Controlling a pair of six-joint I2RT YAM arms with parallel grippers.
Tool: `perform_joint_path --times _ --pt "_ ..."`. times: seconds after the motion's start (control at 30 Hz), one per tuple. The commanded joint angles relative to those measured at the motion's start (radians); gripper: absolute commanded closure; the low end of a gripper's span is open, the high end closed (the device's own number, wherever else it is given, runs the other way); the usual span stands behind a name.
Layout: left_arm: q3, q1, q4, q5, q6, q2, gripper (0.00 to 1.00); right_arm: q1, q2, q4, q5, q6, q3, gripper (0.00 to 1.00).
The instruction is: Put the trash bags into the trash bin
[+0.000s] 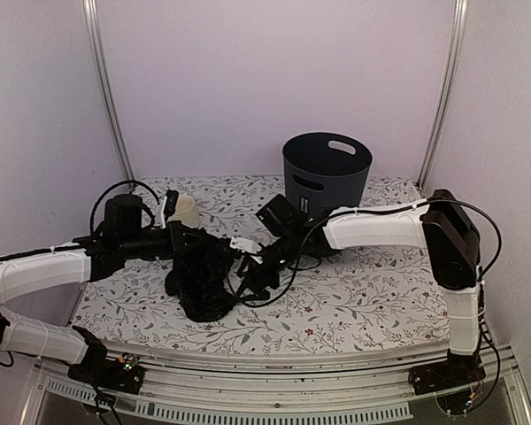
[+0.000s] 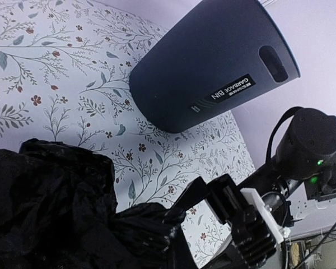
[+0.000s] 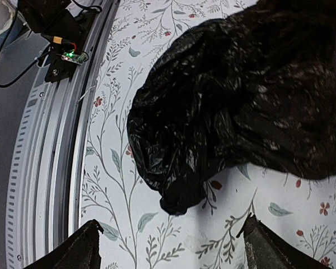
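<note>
The black, wrinkled trash bag hangs in a bunch over the floral table, left of centre. My left gripper is shut on its upper part; in the left wrist view the bag covers those jaws. My right gripper sits just right of the bag, open wide. In the right wrist view its fingertips stand far apart, and the bag's lower tip hangs a little ahead of the gap, touching neither. The dark grey trash bin stands upright at the back, right of centre, and the left wrist view shows its labelled wall.
A small cream cup stands behind the left gripper near the back left. The table's metal front rail lies close to the right gripper. Frame posts rise at the back corners.
</note>
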Motion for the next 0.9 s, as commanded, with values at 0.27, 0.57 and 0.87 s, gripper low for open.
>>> perform_joint_path --times 0.27,0.57,0.87 --pt "-0.079 0.038 0.105 -0.034 -0.110 -0.018 1.00 0.062 0.183 0.139 0.092 0.047 0.130 0.20" --pt "-0.107 0.067 0.101 -0.043 -0.125 -0.040 1.00 0.078 0.230 0.157 0.321 0.121 0.146 0.58" --pt "-0.060 0.167 -0.046 0.012 -0.049 -0.139 1.00 -0.011 -0.031 0.118 0.287 0.125 -0.006 0.98"
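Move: The black trash bag hangs from the left hand's shut fingers, its middle about 4 cm back from that hand, 1 cm left and 10 cm below. For the open right hand, the bag's middle lies roughly 12 cm to the left, 4 cm ahead and 2 cm lower, with a loose fold nearer its fingers. The trash bin's middle stands about 24 cm ahead of the right hand, 17 cm to its right and 5 cm higher. The right fingers close on a loose lower fold of the trash bag and pinch it: that hand reaches about 5 cm left, sinks nearly 7 cm and edges forward, shuts, then draws some 3 cm back right while rising slightly and still working forward. The left hand keeps its grip on the upper part, dips about 2 cm and comes back up, sliding 4–5 cm left. ##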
